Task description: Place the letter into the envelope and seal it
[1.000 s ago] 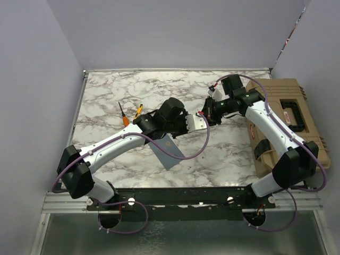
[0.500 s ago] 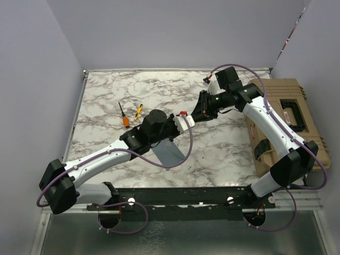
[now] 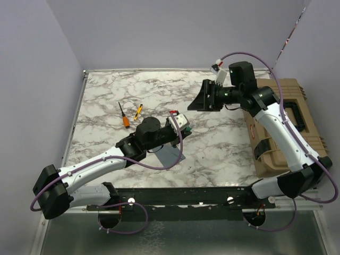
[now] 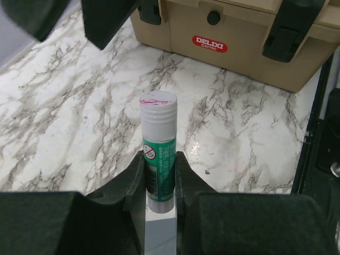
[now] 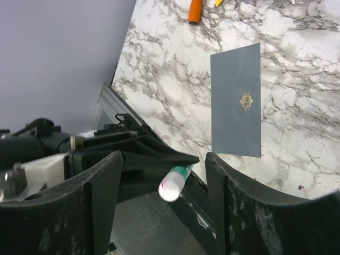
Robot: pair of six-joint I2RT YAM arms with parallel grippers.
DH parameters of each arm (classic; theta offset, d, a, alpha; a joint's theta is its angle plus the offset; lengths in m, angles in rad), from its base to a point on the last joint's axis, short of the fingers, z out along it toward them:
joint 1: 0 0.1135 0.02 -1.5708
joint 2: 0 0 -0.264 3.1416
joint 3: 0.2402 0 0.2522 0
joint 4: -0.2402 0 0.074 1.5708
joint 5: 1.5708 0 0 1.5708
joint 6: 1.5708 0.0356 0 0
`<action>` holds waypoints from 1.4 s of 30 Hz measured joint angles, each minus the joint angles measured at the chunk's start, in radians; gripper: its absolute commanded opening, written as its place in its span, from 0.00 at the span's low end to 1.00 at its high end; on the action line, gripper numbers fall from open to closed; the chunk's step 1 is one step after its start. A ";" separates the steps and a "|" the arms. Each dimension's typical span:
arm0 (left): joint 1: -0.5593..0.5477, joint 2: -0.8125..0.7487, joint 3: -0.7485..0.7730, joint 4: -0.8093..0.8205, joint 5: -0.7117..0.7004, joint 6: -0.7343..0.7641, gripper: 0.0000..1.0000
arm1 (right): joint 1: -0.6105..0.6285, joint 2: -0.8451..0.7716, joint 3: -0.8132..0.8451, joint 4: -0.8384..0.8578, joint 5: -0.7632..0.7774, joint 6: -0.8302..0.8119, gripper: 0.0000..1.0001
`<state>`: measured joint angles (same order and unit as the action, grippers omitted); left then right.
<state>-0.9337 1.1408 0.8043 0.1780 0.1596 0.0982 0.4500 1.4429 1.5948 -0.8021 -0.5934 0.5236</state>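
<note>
My left gripper point(image 4: 159, 161) is shut on a glue stick point(image 4: 158, 139) with a green label and a white ribbed top marked pink. It holds the stick above the table, pointing at the right arm. In the top view the left gripper point(image 3: 179, 123) hovers just over the envelope's far end. The envelope point(image 5: 236, 101) is a slate grey-blue rectangle with a small gold mark, lying flat on the marble; it also shows as the envelope point(image 3: 169, 156). My right gripper point(image 5: 162, 159) is open, its jaws clear of the glue stick point(image 5: 174, 183). The letter is in view.
A tan hard case point(image 3: 287, 125) with black latches lies along the table's right side. An orange-handled screwdriver point(image 3: 123, 116) and a small yellow tool point(image 3: 138, 110) lie at the left middle. Grey walls enclose the back and sides.
The right gripper opened off the glue stick's tip and drew back to the upper right. The left gripper kept hold of the stick.
</note>
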 measured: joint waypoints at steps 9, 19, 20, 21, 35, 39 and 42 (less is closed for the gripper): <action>0.005 0.000 -0.019 0.045 0.013 -0.137 0.00 | 0.000 -0.093 -0.103 -0.012 -0.057 -0.156 0.62; 0.005 0.000 -0.028 0.068 0.032 -0.173 0.00 | 0.000 -0.059 -0.137 -0.024 -0.159 -0.193 0.45; 0.005 0.000 -0.028 0.069 0.032 -0.173 0.00 | 0.000 -0.057 -0.137 -0.027 -0.166 -0.195 0.45; 0.005 0.000 -0.028 0.070 0.032 -0.173 0.00 | 0.000 -0.055 -0.137 -0.030 -0.171 -0.196 0.45; 0.007 0.011 -0.028 0.062 0.033 -0.159 0.00 | 0.007 -0.055 -0.159 -0.037 -0.180 -0.220 0.00; 0.010 0.032 -0.024 0.024 0.035 -0.093 0.00 | 0.025 -0.058 -0.201 -0.020 -0.146 -0.229 0.00; 0.020 0.069 0.010 -0.044 0.045 -0.048 0.00 | 0.042 -0.061 -0.238 -0.001 -0.096 -0.229 0.00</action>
<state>-0.9134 1.2102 0.8139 0.1341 0.2047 0.0498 0.4919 1.3815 1.3571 -0.8028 -0.6895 0.2951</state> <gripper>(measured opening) 0.199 0.062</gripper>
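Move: Below the open right hand, about 4 cm back, 1 cm to its left and 5 cm down, is the glue stick; its white end points up towards that hand. The left hand already grips it, with the stick's middle about 2 cm above its pads. The envelope lies on the table roughly 12 cm left and 1 cm back of the right hand, some 28 cm below, and the yellow cutter about 26 cm left and 14 cm ahead. Coming back about 5 cm and down 3 cm while turning some 15 degrees counter-clockwise, the right hand brings its open fingers around the white end of the glue stick and closes them on it. The left hand keeps its grip on the green body, tilts slightly and stays nearly in place until the right has closed; then both hands sink together about 3 cm, the left wrist rolling slightly. ##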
